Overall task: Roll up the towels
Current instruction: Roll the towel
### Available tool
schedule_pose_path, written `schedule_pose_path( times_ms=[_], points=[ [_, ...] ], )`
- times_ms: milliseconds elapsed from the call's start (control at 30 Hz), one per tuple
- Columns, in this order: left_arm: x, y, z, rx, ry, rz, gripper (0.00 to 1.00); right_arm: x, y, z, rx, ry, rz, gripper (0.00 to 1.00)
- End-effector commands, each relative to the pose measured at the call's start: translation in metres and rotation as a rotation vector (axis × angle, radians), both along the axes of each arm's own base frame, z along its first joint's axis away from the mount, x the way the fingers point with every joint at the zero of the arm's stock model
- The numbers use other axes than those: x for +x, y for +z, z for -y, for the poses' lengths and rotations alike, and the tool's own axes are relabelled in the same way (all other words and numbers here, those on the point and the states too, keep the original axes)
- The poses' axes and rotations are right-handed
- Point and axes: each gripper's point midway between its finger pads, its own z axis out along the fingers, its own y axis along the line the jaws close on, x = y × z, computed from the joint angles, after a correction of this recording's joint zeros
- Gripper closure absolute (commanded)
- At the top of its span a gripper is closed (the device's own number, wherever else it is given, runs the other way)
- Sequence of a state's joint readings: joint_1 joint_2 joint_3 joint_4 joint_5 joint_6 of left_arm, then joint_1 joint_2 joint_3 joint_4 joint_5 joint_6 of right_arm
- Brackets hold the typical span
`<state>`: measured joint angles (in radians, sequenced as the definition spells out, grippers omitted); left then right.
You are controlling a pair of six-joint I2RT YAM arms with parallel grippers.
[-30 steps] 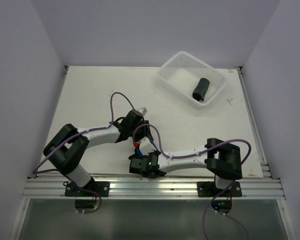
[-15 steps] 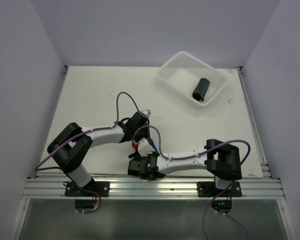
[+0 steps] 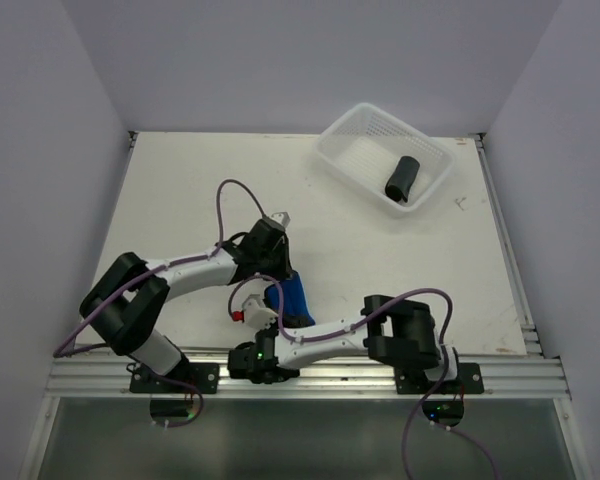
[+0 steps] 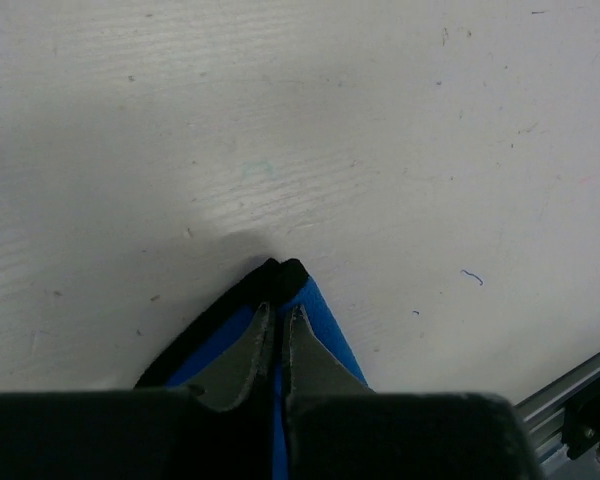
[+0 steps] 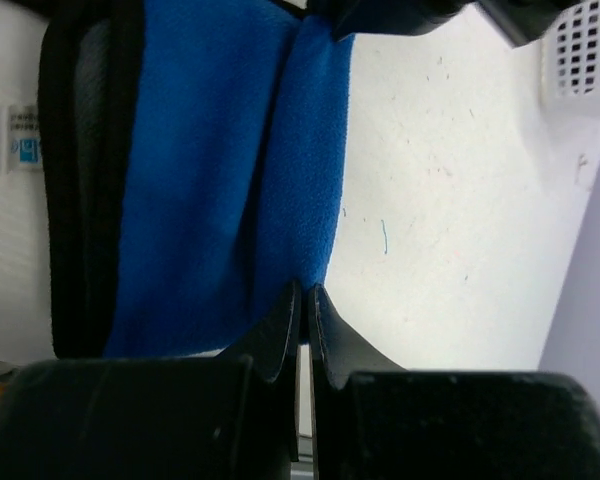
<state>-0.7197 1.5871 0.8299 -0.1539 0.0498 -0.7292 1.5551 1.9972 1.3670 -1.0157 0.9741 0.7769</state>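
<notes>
A bright blue towel (image 3: 292, 298) with black edging lies bunched near the table's front, stretched between my two grippers. My left gripper (image 3: 278, 279) is shut on its far corner; in the left wrist view the fingertips (image 4: 280, 312) pinch the black-edged tip of the towel (image 4: 328, 338). My right gripper (image 3: 280, 320) is shut on the near edge; in the right wrist view its tips (image 5: 305, 291) clamp the blue cloth (image 5: 220, 170), which runs up to the left gripper. A second towel (image 3: 402, 178), a dark short roll, lies in the basket.
The white perforated basket (image 3: 422, 141) stands at the back right. Walls close in the table on three sides. The aluminium rail (image 3: 310, 378) runs along the front edge, just behind the right wrist. Purple cables loop over both arms.
The left gripper has closed onto the towel's corner. The right arm has drawn back toward the front rail and to the left, pulling the blue towel out into view.
</notes>
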Motion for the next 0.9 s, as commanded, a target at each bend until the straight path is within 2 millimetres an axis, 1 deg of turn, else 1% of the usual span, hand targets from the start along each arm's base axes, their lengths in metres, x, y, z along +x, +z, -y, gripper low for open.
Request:
schedule_pose_path(
  times_ms=[0, 67, 167, 200, 267, 300, 333, 433, 567, 600, 633, 667, 733, 767, 800, 867],
  points=[
    [0.034, 0.027, -0.008, -0.041, 0.076, 0.156, 1.0, -0.009, 0.005, 0.004, -0.21, 0.104, 0.057, 1.0],
    [0.034, 0.031, -0.011, -0.049, 0.084, 0.169, 1.0, -0.017, -0.008, 0.0, -0.237, 0.139, 0.024, 1.0],
    [0.03, 0.029, -0.019, -0.047, 0.099, 0.173, 1.0, -0.027, -0.014, -0.004, -0.267, 0.175, 0.018, 1.0],
    [0.029, 0.03, -0.022, -0.049, 0.101, 0.177, 1.0, -0.031, -0.02, -0.005, -0.291, 0.193, 0.021, 1.0],
    [0.029, 0.033, -0.025, -0.05, 0.106, 0.181, 1.0, -0.036, -0.022, -0.009, -0.311, 0.213, 0.024, 1.0],
    [0.027, 0.032, -0.027, -0.043, 0.107, 0.179, 1.0, -0.041, -0.027, -0.011, -0.329, 0.232, 0.025, 1.0],
    [0.027, 0.032, -0.029, -0.04, 0.111, 0.18, 1.0, -0.044, -0.028, -0.016, -0.331, 0.245, 0.024, 1.0],
    [0.025, 0.039, -0.033, -0.04, 0.118, 0.193, 1.0, -0.053, -0.035, -0.021, -0.364, 0.271, 0.029, 1.0],
    [0.023, 0.053, -0.041, -0.034, 0.139, 0.218, 1.0, -0.061, -0.047, -0.018, -0.433, 0.285, 0.027, 1.0],
    [0.023, 0.055, -0.042, -0.034, 0.143, 0.224, 0.99, -0.064, -0.05, -0.018, -0.441, 0.289, 0.016, 1.0],
    [0.022, 0.059, -0.043, -0.036, 0.147, 0.23, 0.95, -0.065, -0.054, -0.017, -0.453, 0.291, 0.012, 1.0],
    [0.022, 0.069, -0.045, -0.05, 0.155, 0.25, 0.9, -0.066, -0.055, -0.017, -0.457, 0.292, 0.013, 1.0],
    [0.02, 0.074, -0.052, -0.041, 0.176, 0.261, 0.84, -0.068, -0.057, -0.017, -0.463, 0.297, 0.011, 1.0],
    [0.021, 0.083, -0.054, -0.046, 0.187, 0.281, 0.76, -0.068, -0.056, -0.017, -0.46, 0.299, 0.007, 1.0],
    [0.02, 0.082, -0.057, -0.032, 0.186, 0.276, 0.73, -0.068, -0.057, -0.018, -0.458, 0.299, 0.005, 1.0],
    [0.018, 0.079, -0.058, -0.016, 0.178, 0.273, 0.71, -0.068, -0.058, -0.017, -0.456, 0.302, 0.002, 1.0]
  ],
)
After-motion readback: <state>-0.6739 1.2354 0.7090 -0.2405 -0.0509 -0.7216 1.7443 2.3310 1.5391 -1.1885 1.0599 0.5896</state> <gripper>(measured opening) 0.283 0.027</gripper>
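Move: Between the two closed grippers lies the blue towel, its far end pinched by the left fingers and its near end by the right. Its middle is some 6 cm back and 1 cm below the left hand; from the right hand it is about 6 cm ahead, 4 cm left and 3 cm lower. The table's near edge, where the right hand is heading, runs about 6 cm straight behind and 5 cm below that hand. The white basket's middle is far off, roughly 29 cm ahead, 25 cm right and 1 cm below the left hand. Drawing the towel's near end back about 5 cm and down about 4 towards the table's near edge, the right hand keeps its pinch and rolls some 30 degrees, left side dropping, while turning counter-clockwise. The left hand follows back and left with the far end, then opens partway, lets go and rises quickly, still going left and turning forward again. ##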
